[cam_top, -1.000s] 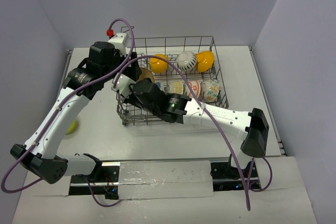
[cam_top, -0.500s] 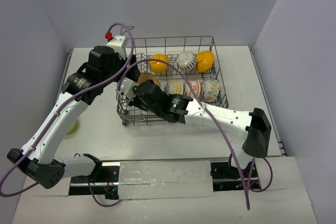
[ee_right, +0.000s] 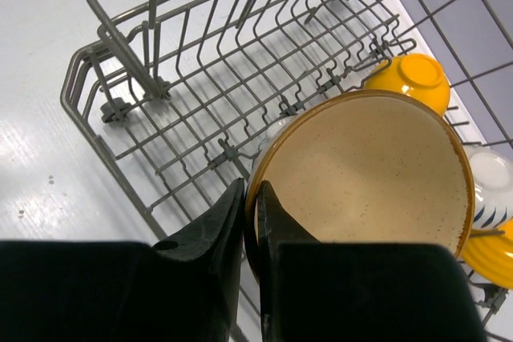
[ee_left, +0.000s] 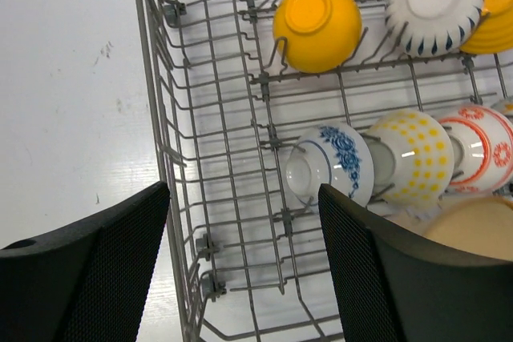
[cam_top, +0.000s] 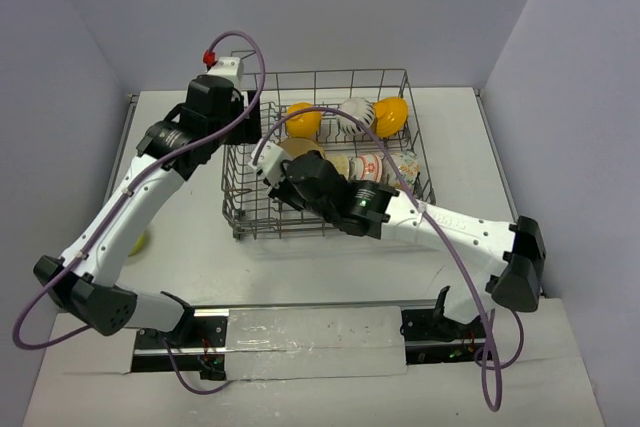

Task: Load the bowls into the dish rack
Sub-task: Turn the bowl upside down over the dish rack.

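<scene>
The grey wire dish rack [cam_top: 250, 222] holds two orange-yellow bowls [cam_top: 303, 119] [cam_top: 391, 115] and a white striped bowl [cam_top: 352, 115] in its far row. A blue-patterned bowl [ee_left: 325, 162], a yellow-dotted one [ee_left: 409, 154] and a red-and-white one [ee_left: 477, 146] stand in the near row. My right gripper [ee_right: 250, 198] is shut on the rim of the tan bowl [ee_right: 369, 174], held tilted above the rack's left half. My left gripper [ee_left: 242, 190] hangs open and empty over the rack's left edge. A lime green bowl [cam_top: 138, 242] lies on the table at the left, half hidden by the left arm.
The rack's raised corner handle [ee_right: 120, 30] stands close to the left of the tan bowl. Purple cables [cam_top: 255, 57] loop over both arms and the rack. Grey walls close in the table [cam_top: 180, 247] at the back and on both sides.
The right arm has carried the tan bowl a little to the right, further over the rack. The left arm has swung back and slightly right; its gripper stays open.
</scene>
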Action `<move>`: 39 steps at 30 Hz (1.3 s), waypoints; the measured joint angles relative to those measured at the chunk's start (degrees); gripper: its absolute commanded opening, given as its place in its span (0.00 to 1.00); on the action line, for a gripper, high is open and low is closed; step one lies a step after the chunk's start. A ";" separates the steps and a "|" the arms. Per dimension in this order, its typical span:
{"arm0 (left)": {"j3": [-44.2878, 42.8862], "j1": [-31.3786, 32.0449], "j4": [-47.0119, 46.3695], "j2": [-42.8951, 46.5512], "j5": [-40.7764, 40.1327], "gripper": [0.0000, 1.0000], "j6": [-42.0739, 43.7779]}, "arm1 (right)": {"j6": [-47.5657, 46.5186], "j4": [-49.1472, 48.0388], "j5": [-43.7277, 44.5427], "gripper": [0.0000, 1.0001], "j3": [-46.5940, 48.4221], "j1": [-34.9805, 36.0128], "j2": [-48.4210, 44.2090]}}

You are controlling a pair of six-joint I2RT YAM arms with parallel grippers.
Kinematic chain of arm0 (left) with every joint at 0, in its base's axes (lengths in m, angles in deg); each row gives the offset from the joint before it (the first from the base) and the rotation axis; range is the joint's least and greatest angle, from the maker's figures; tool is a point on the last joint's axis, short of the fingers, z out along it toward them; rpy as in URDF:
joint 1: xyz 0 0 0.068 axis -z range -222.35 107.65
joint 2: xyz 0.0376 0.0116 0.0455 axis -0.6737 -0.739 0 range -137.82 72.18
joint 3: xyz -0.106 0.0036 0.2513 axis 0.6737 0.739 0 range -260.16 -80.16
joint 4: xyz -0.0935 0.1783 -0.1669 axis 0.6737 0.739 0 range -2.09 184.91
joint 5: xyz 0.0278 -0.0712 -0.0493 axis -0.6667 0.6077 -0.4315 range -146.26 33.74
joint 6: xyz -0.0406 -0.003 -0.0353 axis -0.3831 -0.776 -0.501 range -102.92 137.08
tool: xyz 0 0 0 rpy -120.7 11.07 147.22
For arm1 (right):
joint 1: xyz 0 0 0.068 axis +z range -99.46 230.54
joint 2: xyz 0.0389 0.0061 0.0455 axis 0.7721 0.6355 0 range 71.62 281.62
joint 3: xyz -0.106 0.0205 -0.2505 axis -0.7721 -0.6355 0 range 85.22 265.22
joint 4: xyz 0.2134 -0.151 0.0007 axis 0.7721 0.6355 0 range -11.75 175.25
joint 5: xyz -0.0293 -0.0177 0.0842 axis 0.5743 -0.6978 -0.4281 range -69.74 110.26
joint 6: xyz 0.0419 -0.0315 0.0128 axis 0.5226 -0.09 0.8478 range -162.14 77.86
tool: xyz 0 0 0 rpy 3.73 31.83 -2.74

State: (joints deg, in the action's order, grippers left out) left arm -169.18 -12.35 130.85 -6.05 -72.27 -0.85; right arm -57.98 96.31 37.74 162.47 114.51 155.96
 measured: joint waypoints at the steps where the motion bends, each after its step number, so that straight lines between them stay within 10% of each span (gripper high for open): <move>1: -1.36 -0.20 0.46 -1.14 -0.39 0.80 0.00 | 0.22 -0.09 0.00 0.00 -0.87 0.00 -1.11; 10: -5.60 -2.27 2.47 -3.21 -2.95 0.80 0.00 | 2.84 0.20 0.22 0.00 -5.97 -0.68 -9.49; 22: 13.18 -3.37 2.10 5.35 -3.43 0.75 0.04 | 16.63 -2.05 -16.87 0.00 -4.13 -20.39 -17.57; 39: 19.43 -3.61 -0.11 5.22 0.46 0.13 1.14 | 35.08 -12.74 -34.34 0.00 4.35 -32.52 -3.32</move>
State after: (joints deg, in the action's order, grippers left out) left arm -149.74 -15.96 130.74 -0.83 -71.81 0.28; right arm -22.90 83.57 3.40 166.82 81.99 152.64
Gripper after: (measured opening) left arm 0.197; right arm 0.149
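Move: The right hand holds the tan bowl; the left orange bowl of the rack's back row lies about 14 cm ahead of it, 4 cm to its right and 19 cm below, with the striped bowl 11 cm to the right of that orange one. The rack's left top rail lies from the open left hand some 4 cm back, 4 cm left and 11 cm down; the blue-flowered bowl is 6 cm back, 8 cm right and 23 cm below the left hand. Rightward and up at first, the right hand carries the tan bowl about 10 cm each way, then swings it forward over the back row, rolling some 45 degrees with its left side rising while the fingers keep their pinch on the rim. The left hand, after a short forward-and-up arc, drops back and left, tipping down slightly, and closes its fingers around the rack's left top rail. ##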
